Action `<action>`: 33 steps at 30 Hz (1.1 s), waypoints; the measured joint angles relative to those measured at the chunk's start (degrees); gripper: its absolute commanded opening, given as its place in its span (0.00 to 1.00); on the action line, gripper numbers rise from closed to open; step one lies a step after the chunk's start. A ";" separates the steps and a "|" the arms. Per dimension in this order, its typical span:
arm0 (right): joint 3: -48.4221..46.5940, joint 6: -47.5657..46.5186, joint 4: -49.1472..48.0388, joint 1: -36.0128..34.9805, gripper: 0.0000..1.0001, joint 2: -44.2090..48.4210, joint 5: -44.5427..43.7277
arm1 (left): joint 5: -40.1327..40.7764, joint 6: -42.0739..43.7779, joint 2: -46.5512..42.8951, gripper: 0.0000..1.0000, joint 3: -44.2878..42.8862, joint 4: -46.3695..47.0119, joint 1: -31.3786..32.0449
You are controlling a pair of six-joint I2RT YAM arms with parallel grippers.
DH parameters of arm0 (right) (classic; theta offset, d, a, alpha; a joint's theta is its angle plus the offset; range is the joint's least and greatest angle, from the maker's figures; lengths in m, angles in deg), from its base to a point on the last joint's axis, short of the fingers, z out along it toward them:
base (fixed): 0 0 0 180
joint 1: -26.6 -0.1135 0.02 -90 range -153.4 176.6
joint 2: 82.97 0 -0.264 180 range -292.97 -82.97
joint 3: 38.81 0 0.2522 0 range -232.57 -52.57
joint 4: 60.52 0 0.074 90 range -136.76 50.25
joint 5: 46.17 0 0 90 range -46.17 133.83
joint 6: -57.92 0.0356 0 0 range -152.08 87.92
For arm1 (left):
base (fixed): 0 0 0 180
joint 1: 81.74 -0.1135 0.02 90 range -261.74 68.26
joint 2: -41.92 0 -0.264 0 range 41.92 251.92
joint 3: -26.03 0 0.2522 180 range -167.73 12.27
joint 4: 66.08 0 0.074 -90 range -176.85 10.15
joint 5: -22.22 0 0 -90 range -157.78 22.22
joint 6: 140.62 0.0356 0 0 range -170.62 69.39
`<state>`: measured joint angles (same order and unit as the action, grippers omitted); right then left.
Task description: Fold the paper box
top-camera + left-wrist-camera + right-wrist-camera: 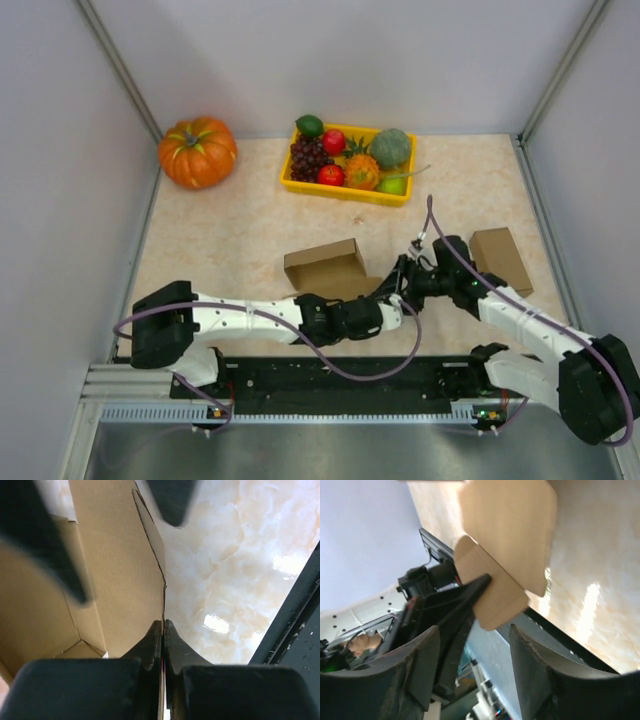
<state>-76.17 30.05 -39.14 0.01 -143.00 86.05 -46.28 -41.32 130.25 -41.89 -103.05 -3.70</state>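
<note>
The brown paper box (325, 268) lies open near the table's middle, one flap reaching right toward both arms. My left gripper (396, 298) is shut on that flap's edge. In the left wrist view the thin cardboard edge (163, 600) runs straight into the closed left gripper (163, 624), with the box's inside (45, 625) to its left. My right gripper (414, 268) stands open just right of the flap. In the right wrist view the flap (507, 545) ends ahead of the right gripper (475, 635), nothing between its fingers; a left finger (465, 597) pinches the flap.
A second, closed brown box (500, 258) lies at the right, near the right arm. A yellow tray (340, 190) of toy fruit stands at the back, an orange pumpkin (198, 150) at the back left. A black rail (330, 375) runs along the near edge.
</note>
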 measured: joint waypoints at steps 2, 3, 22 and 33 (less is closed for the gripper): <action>-4.39 -4.26 4.13 1.38 0.65 0.90 0.42 | 0.70 -1.01 -0.42 0.00 -1.18 -1.84 -0.17; -7.06 -6.45 6.25 2.10 0.66 1.49 0.42 | 0.96 -1.73 -0.76 0.00 -1.81 -2.60 -0.24; -29.03 -36.33 18.84 14.51 0.74 -13.75 -19.50 | -17.29 -30.08 -17.14 0.00 -18.29 -19.52 -25.90; -42.66 -42.49 7.41 3.67 0.74 -36.65 -32.44 | -32.87 -55.69 -21.62 0.00 -16.17 -15.58 -52.06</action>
<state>-118.83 -12.44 -31.73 3.68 -179.65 53.62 -79.16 -97.01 108.64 -58.06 -118.63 -55.76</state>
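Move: The left hand still pinches a flap edge on the near, right-hand part of the open paper box, whose middle lies roughly 10 cm to its left, 6 cm farther out and 3 cm lower. From the right hand the same box is about 13 cm left, 4 cm ahead and 5 cm below. A closed carton sits some 25 cm to the right hand's right, 7 cm out; the fruit tray is about 40 cm ahead and 4 cm left. Lifting first and then sweeping forward and left while still rising, the left hand keeps its pinch on the box's flap edge, ends about 20 cm up, and swings strongly counter-clockwise with its left side rolling down. The right hand opens wider, backs off up and to the right, then travels forward and down towards the fruit tray, some 24 cm out overall, its fingers swinging from leftward to down. ##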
